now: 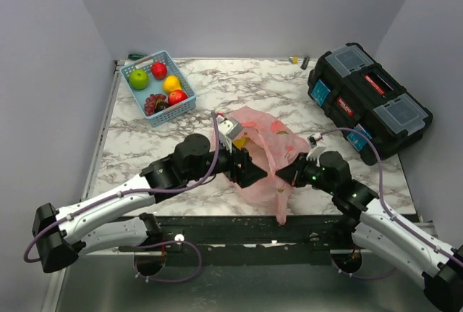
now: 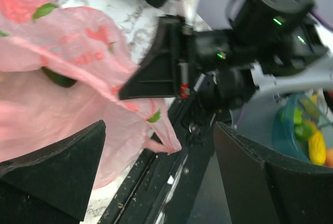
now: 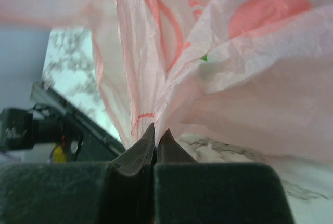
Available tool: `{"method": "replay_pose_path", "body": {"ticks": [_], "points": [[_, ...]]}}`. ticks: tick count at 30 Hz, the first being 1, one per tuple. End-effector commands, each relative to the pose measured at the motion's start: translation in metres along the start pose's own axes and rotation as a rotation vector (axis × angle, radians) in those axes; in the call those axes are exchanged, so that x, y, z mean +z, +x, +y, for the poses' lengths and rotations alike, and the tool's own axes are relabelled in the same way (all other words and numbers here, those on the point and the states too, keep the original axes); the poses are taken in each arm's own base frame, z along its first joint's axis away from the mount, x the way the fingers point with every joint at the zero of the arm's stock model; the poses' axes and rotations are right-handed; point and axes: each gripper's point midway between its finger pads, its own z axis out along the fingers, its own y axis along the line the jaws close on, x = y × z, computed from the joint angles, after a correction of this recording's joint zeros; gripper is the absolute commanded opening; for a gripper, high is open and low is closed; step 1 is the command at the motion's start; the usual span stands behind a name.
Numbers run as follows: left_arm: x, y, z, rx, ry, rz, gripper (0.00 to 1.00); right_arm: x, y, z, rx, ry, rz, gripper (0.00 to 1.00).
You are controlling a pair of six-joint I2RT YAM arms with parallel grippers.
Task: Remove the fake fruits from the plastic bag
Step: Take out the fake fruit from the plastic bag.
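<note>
The pink plastic bag (image 1: 264,149) lies crumpled near the table's front edge, and a loose corner (image 2: 165,142) hangs over that edge. A green fake fruit (image 2: 58,77) shows through the film, and something yellow (image 1: 242,138) sits at the bag's mouth. My right gripper (image 3: 156,133) is shut on a fold of the bag's film; from above it (image 1: 287,174) holds the bag's right side. My left gripper (image 2: 161,167) stands open beside the bag's left side (image 1: 249,171), gripping nothing. Other fake fruits lie in the blue basket (image 1: 160,57): a green apple (image 1: 138,78), red apples (image 1: 178,98) and a yellow piece (image 1: 171,83).
A black toolbox (image 1: 369,98) stands at the back right. The blue basket sits at the back left corner. Below the table's front edge, a teal container (image 2: 291,135) holds yellow and green items. A black rail (image 1: 239,229) runs along the near edge.
</note>
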Motion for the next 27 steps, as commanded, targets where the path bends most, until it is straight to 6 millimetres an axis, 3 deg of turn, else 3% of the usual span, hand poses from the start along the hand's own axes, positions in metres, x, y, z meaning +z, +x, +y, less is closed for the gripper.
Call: {"method": "replay_pose_path", "body": {"ticks": [1,4,7,9,14,23,27], "points": [[-0.017,0.010,-0.024,0.175,0.062,-0.016,0.83,-0.003,0.021,0.058,-0.048,-0.356,0.122,0.01],[-0.022,0.017,-0.026,0.182,0.068,-0.019,0.83,-0.009,0.027,0.079,-0.059,-0.496,0.164,0.01],[-0.024,0.026,-0.028,0.167,0.086,-0.032,0.82,-0.015,0.032,0.087,-0.069,-0.550,0.205,0.01],[-0.020,0.039,-0.016,0.133,0.046,-0.006,0.79,-0.012,0.028,0.077,-0.071,-0.472,0.182,0.01],[0.000,0.072,0.012,0.071,-0.056,0.092,0.79,-0.008,0.019,0.025,-0.030,-0.154,0.100,0.01],[0.045,0.090,0.051,0.022,-0.251,0.159,0.83,-0.016,0.021,0.013,0.005,-0.103,0.079,0.01],[0.065,0.108,0.062,-0.032,-0.306,0.222,0.84,-0.020,0.016,0.007,0.015,-0.047,0.059,0.01]]}}
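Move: The avocado, low inside the open bag, is about 10 cm ahead of the left hand, 5 to its right and 22 below; the yellow fruit is some 18 ahead, 5 left, equally low. The right gripper, pinching the bag's rim, sits 3 ahead, 8 right and 14 below. From the right hand the avocado is about 8 ahead, 4 left, 9 below. Open left hand backs 5 cm, then sinks some 14 towards the avocado; right draws pinched rim back. ##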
